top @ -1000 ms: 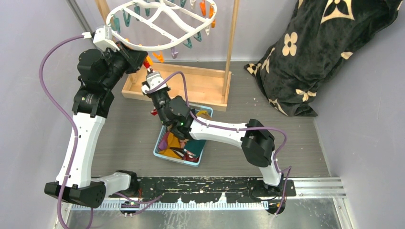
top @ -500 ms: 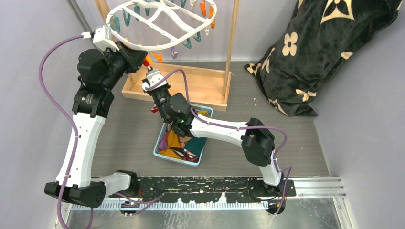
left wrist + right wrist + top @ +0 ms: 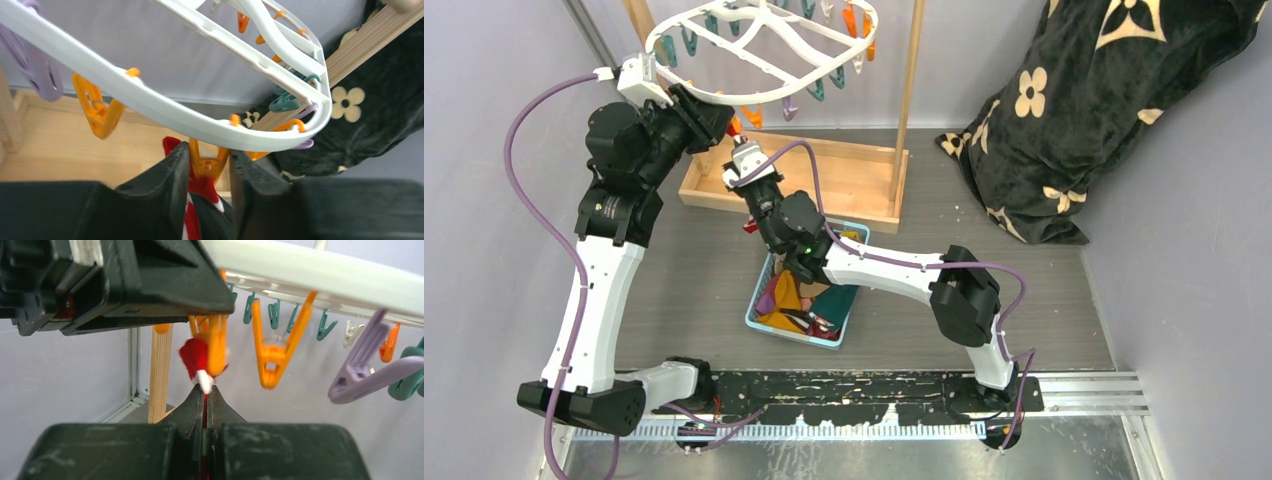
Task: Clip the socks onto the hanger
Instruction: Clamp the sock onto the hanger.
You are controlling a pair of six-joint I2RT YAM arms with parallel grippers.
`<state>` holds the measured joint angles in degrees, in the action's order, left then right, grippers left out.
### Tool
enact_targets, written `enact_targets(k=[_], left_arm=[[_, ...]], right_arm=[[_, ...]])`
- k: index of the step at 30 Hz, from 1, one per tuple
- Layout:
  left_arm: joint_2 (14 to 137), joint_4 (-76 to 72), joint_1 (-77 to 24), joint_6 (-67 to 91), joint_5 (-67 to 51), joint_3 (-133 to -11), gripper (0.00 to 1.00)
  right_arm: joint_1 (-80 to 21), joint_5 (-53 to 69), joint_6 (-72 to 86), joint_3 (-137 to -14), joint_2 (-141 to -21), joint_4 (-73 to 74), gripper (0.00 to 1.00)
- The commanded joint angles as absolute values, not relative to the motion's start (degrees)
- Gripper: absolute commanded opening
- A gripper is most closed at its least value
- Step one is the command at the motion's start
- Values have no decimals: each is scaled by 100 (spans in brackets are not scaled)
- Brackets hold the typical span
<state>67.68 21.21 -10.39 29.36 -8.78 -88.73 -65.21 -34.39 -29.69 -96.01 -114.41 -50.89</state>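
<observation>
The white hanger (image 3: pixel 754 100) hangs from the wooden stand, its rim (image 3: pixel 150 100) ringed with orange, teal and purple clips. My left gripper (image 3: pixel 207 150) holds the handles of one orange clip (image 3: pixel 209 162) under the rim, a finger against each side. My right gripper (image 3: pixel 205 389) is shut on a red-white striped sock (image 3: pixel 194 356) and holds its tip up at the mouth of that same orange clip (image 3: pixel 216 350). The sock (image 3: pixel 200 187) shows red just below the clip in the left wrist view. More socks lie in the blue basket (image 3: pixel 764 325).
The wooden stand's base tray (image 3: pixel 824 175) sits under the hanger, its upright post (image 3: pixel 910 90) to the right. A black flowered blanket (image 3: pixel 1074 110) is heaped at the back right. A second orange clip (image 3: pixel 274 360) and a purple clip (image 3: pixel 357 375) hang close by.
My right gripper has moved a little with the sock toward the hanger rim. The left jaws have eased slightly wider around the orange clip.
</observation>
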Motion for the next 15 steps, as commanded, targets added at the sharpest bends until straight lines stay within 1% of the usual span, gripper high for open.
enact_targets(k=[1, 2, 4, 9, 13, 14, 15], left_arm=[[6651, 1606, -1055, 2891, -782, -8868, 44], [6651, 1605, -1056, 2903, -778, -8868, 48], [6651, 1592, -1058, 2915, -774, -8860, 50], [6628, 1599, -1055, 2913, -741, -8833, 52], [6550, 1614, -1058, 2889, -631, -8786, 55], [6526, 1626, -1055, 2871, -592, -8762, 56], [6496, 1652, -1057, 2849, -542, -8744, 58]], right_arm=[[-6504, -3322, -2852, -9872, -11250, -5238, 1], [-6504, -3322, -2854, -9878, -11246, -5238, 1], [-6498, -3322, -2844, -9855, -11219, -5238, 1], [-6504, -3315, -2844, -9818, -11194, -5238, 1], [-6510, -3256, -2722, -9708, -11131, -5140, 2], [-6508, -3241, -2661, -9658, -11102, -5090, 8], [-6519, -3217, -2606, -9595, -11055, -5029, 19]])
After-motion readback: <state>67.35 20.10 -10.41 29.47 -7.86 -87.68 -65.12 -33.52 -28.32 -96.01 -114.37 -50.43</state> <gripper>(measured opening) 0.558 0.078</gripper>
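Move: The orange clip being worked is between the left fingertips, its middle roughly 1 cm ahead and 2 cm below that hand. The next orange clip hangs about 4 cm to the right and 1 cm farther ahead, another about 5 cm left and 3 cm ahead. From the right hand, already gripping the sock, the worked clip is some 3 cm ahead, 1 cm left and 4 cm above. The left hand stays put and opens about 30% to release the orange clip; the right keeps pinching the sock. ##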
